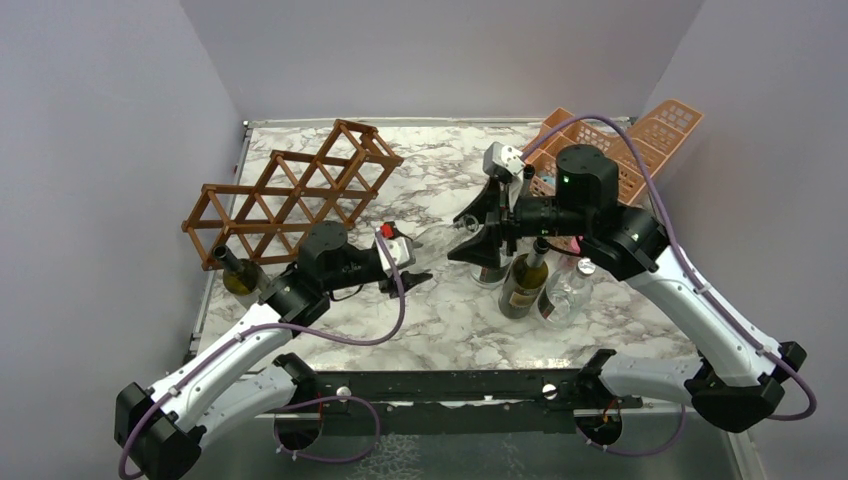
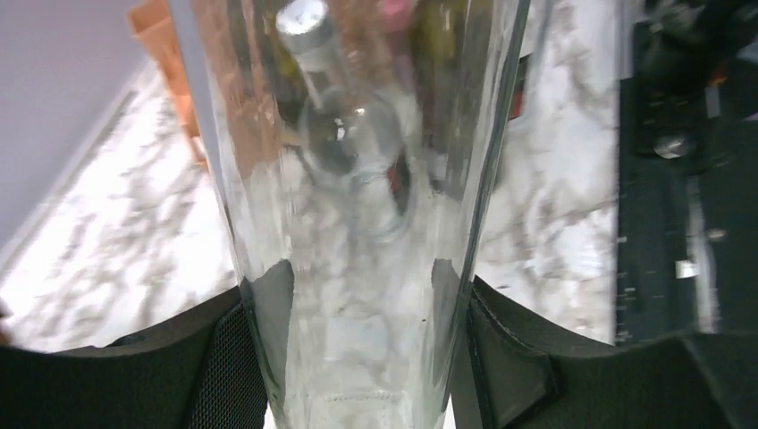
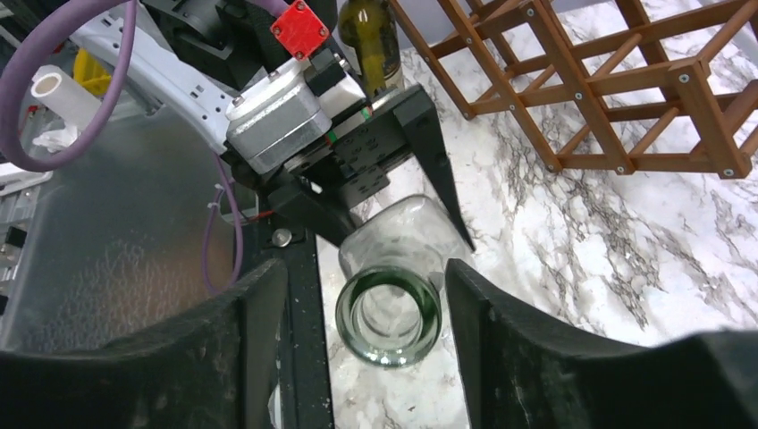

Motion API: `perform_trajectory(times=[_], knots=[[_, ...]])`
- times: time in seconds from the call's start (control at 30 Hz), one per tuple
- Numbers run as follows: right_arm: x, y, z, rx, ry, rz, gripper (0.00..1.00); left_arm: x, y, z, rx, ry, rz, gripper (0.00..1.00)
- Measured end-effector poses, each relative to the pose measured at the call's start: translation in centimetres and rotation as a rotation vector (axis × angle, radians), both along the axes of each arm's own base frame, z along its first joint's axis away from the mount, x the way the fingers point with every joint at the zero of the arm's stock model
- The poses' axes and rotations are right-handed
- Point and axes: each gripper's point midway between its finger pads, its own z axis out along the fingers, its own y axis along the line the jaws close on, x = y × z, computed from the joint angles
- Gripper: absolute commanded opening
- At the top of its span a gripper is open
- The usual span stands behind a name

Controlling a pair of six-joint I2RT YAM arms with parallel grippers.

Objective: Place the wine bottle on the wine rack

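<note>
A clear glass wine bottle [image 1: 436, 240] hangs level above the marble table between the two arms. My left gripper [image 1: 408, 252] is shut on its body; in the left wrist view the glass [image 2: 357, 179] fills the space between the black pads [image 2: 501, 357]. My right gripper [image 1: 470, 236] is open around the bottle's mouth [image 3: 389, 318], with a gap on each side of the neck. The brown wooden wine rack [image 1: 290, 195] stands at the back left and shows in the right wrist view [image 3: 581, 80]. A dark green bottle [image 1: 238, 272] stands in front of its left end.
More bottles, dark [image 1: 525, 282] and clear [image 1: 568, 292], stand under the right arm. A peach perforated basket [image 1: 640, 135] leans at the back right. Grey walls close in the table on three sides.
</note>
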Motion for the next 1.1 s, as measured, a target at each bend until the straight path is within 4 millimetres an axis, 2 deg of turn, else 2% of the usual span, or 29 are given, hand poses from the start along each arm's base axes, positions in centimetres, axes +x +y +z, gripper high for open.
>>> perform_trajectory(times=[0.17, 0.27, 0.43, 0.6, 0.83, 0.93, 1.1], knots=[[-1.1, -1.5, 0.2, 0.000, 0.012, -0.034, 0.79, 2.5, 1.2, 0.8, 0.105, -0.235, 0.065, 0.00], [-0.8, -2.3, 0.4, -0.002, 0.021, -0.096, 0.79, 4.0, 2.0, 1.5, 0.183, -0.388, 0.094, 0.00], [1.1, -2.9, 0.1, -0.033, 0.073, -0.239, 0.80, 5.6, 3.0, 2.4, 0.316, -0.651, 0.088, 0.00], [3.5, -2.3, -0.5, -0.085, 0.127, -0.329, 0.80, 6.7, 3.5, 2.8, 0.428, -0.851, 0.065, 0.00], [5.2, -0.6, -3.9, -0.170, 0.217, -0.341, 0.82, 7.6, 3.8, 3.8, 0.514, -1.028, 0.056, 0.00], [5.0, -0.4, -5.2, -0.185, 0.256, -0.331, 0.82, 7.7, 3.9, 4.0, 0.534, -1.072, 0.053, 0.00], [4.2, 0.5, -7.0, -0.176, 0.328, -0.291, 0.82, 7.8, 4.0, 2.9, 0.569, -1.090, 0.031, 0.00]])
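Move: The clear bottle is already in the left hand, neck up and leaning right, its middle about 5 cm left of the right hand and 9 cm below it. From the left hand the wine rack's middle lies roughly 20 cm ahead, 30 cm left and 14 cm down. The nearest standing clear bottle is some 14 cm right and 3 cm ahead of the left hand, 7 cm right and 3 cm ahead of the right, and well below both. The clear bottle is carried about 8 cm forward and 4 cm left towards the rack while the left wrist rolls it some 70 degrees, bringing its neck back towards the robot; the left fingers keep their grip on its body. The right fingers open wider around the neck, back off about 3 cm to the right, then swing forward and sink about 7 cm, turning clockwise. ##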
